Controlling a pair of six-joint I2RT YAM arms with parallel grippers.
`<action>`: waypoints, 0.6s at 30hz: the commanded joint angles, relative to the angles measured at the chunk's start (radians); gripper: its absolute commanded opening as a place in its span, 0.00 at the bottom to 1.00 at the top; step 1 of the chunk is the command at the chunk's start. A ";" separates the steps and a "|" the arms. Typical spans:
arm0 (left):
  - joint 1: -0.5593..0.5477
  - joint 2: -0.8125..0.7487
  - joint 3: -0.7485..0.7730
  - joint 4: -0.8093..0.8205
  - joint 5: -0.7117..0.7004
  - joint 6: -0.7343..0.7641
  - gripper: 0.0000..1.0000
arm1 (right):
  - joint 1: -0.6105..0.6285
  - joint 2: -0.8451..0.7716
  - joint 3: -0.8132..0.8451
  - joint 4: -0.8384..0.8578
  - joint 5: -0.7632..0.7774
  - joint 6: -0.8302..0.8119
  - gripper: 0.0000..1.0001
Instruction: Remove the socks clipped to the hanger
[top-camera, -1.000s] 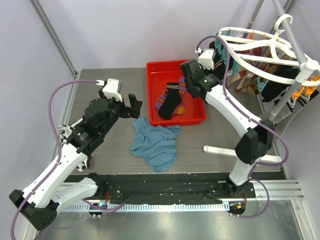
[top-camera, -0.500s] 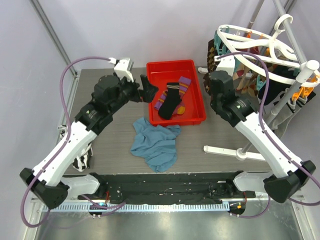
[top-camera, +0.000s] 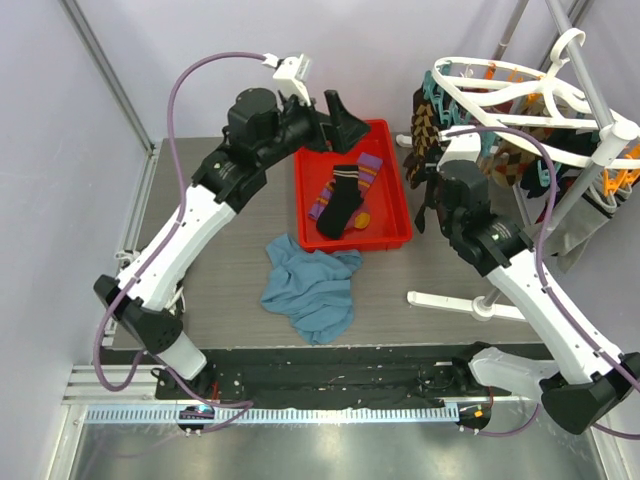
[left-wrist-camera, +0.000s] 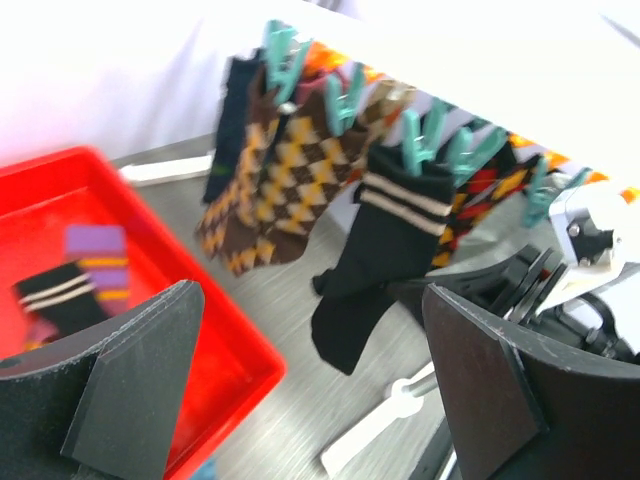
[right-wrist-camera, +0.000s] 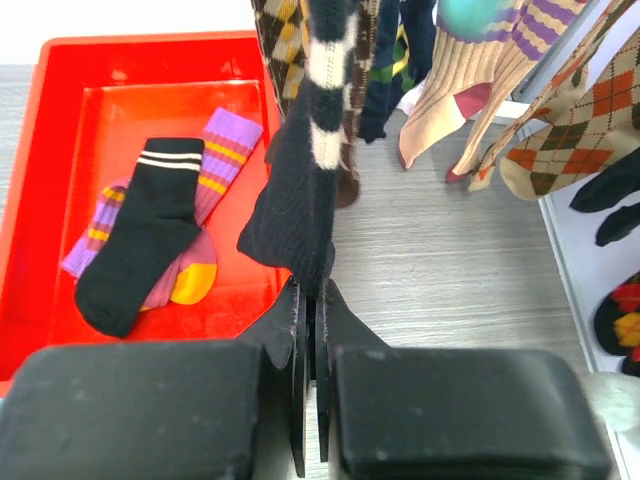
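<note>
The white oval hanger hangs at the back right on its stand, with several socks dangling from teal clips. Brown argyle socks and a dark sock with pale stripes show in the left wrist view. My right gripper is below the frame's left end, shut on the middle of that dark striped sock, which is still clipped above. My left gripper is raised over the back of the red tray, open and holding nothing, facing the hanging socks.
A red tray at mid-table holds a black sock on a purple-orange striped one. A blue cloth lies crumpled in front of the tray. The stand's white foot lies on the table at the right.
My left arm swung up and right from the table's left to above the tray. The right arm shifted a little under the hanger, shut on the dark sock.
</note>
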 joint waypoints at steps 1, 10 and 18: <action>-0.040 0.055 0.100 0.077 0.050 -0.027 0.96 | -0.016 -0.077 -0.023 0.075 -0.068 0.015 0.01; -0.091 0.217 0.234 0.166 0.056 -0.080 0.94 | -0.038 -0.122 -0.068 0.101 -0.095 0.038 0.01; -0.123 0.340 0.357 0.182 0.059 -0.106 0.93 | -0.052 -0.156 -0.088 0.106 -0.094 0.039 0.01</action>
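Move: The clips on the black striped sock's cuff hang about 22 cm to the left hand's right, some 6 cm farther out and 6 cm lower. Their brown argyle neighbour hangs roughly 5 cm left of them and 6 cm farther out. The red bin's middle lies about 18 cm ahead of the left hand, 3 cm right and far below. From the right hand, those clips are some 10 cm up, 5 cm ahead and 3 cm right. The right hand keeps the black striped sock pinched below its cuff, easing only a centimetre or two back and slightly up. Meanwhile the left gripper, still wide open and empty, sweeps about 10 cm to the right towards the clips holding that cuff, staying nearly level and turning some 10 degrees clockwise. ##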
